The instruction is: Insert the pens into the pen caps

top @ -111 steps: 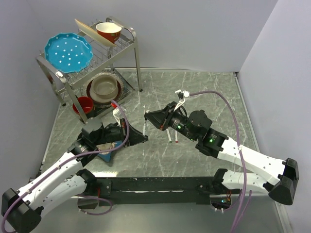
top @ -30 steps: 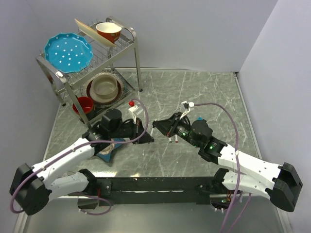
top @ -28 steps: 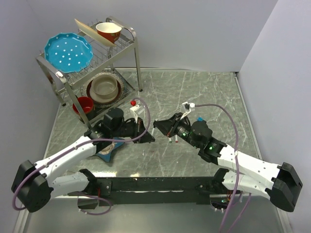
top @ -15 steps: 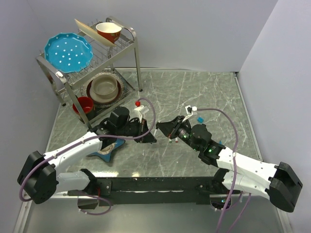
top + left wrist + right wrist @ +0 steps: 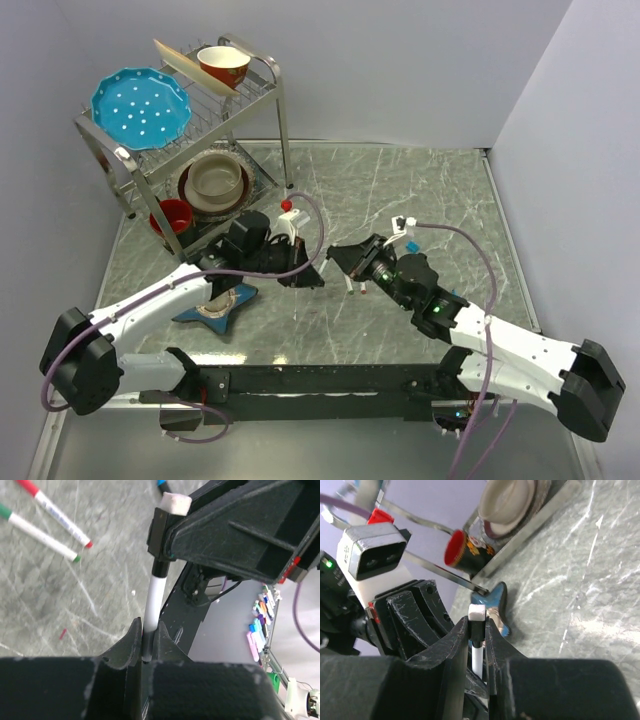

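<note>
My left gripper is shut on the lower end of a white-barrelled pen that points up and away from it. The pen's far end sits inside a black pen cap with a white end. My right gripper is shut on that black cap, with the white barrel running down between its fingers. In the top view the left gripper and right gripper meet tip to tip above the table's middle. Two more pens, one with a red cap and one with green, lie on the table.
A metal dish rack stands at the back left with a blue plate and bowls. A red cup sits beside its lower shelf. A blue star-shaped dish lies under my left arm. Walls close in the table.
Both arms have shifted a little right and toward the table's middle, staying tip to tip. The grips on the pen and the black cap are the same.
</note>
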Robot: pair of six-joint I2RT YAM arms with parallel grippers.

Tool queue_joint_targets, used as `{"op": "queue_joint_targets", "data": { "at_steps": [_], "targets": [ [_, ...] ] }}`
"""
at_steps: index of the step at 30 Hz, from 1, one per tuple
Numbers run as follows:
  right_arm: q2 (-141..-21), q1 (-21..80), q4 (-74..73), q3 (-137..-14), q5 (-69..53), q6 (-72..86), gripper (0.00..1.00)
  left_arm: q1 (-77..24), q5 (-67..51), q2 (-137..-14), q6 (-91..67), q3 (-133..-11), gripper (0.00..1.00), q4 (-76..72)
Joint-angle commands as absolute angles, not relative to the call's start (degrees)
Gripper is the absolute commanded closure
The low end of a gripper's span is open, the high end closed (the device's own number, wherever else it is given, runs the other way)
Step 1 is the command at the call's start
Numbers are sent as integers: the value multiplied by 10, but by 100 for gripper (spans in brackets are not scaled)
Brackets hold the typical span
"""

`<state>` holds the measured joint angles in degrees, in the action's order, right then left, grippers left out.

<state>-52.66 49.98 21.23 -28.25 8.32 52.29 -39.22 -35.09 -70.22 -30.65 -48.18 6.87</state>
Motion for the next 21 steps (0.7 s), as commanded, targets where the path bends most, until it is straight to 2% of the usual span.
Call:
{"op": "queue_joint_targets", "data": {
  "at_steps": [1, 2, 7, 8, 9, 12, 21],
  "targets": [
    [-472, 511, 98, -318, -59, 547, 77, -352, -204, -686, -318, -531, 99, -37],
    [-457, 506, 77, -325, -52, 528, 66, -352, -210, -684, -317, -530, 99, -19],
    [-413, 503, 15, -342, -1, 487, 49, -353, -189, -662, -318, -509, 99, 24],
    [-403, 502, 5, -341, -1, 477, 42, -353, -185, -659, -321, -499, 99, 23],
    [-397, 500, 4, -340, -1, 472, 39, -353, -184, -658, -328, -495, 99, 22],
    [-375, 499, -36, -338, 33, 458, 36, -354, -179, -664, -352, -477, 99, 16],
    [-311, 498, -97, -307, 123, 468, 32, -410, -66, -759, -459, -447, 96, 17]
  ]
}}
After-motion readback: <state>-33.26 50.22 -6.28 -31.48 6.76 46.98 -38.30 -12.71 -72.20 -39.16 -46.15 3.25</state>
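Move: The left fingers already hold the pen near its lower end, with the black cap on top of it about 7 cm above, 2 cm ahead and 2 cm to the right. The right fingers are still closed on that cap. On the table some 18 cm below the left hand, the green pen lies about 12 cm ahead and 7 cm right, and the red pen about 13 cm ahead and 11 cm right. Forward by about 6.5 cm and slightly left, the left hand carries the capped pen away from the right gripper, turning roughly 25 degrees counter-clockwise and keeping its grip; it first rises a little, then sinks about 5.5 cm. The right fingers open wide, let go of the cap and draw back, then shift right, nearly 5 cm each way. ##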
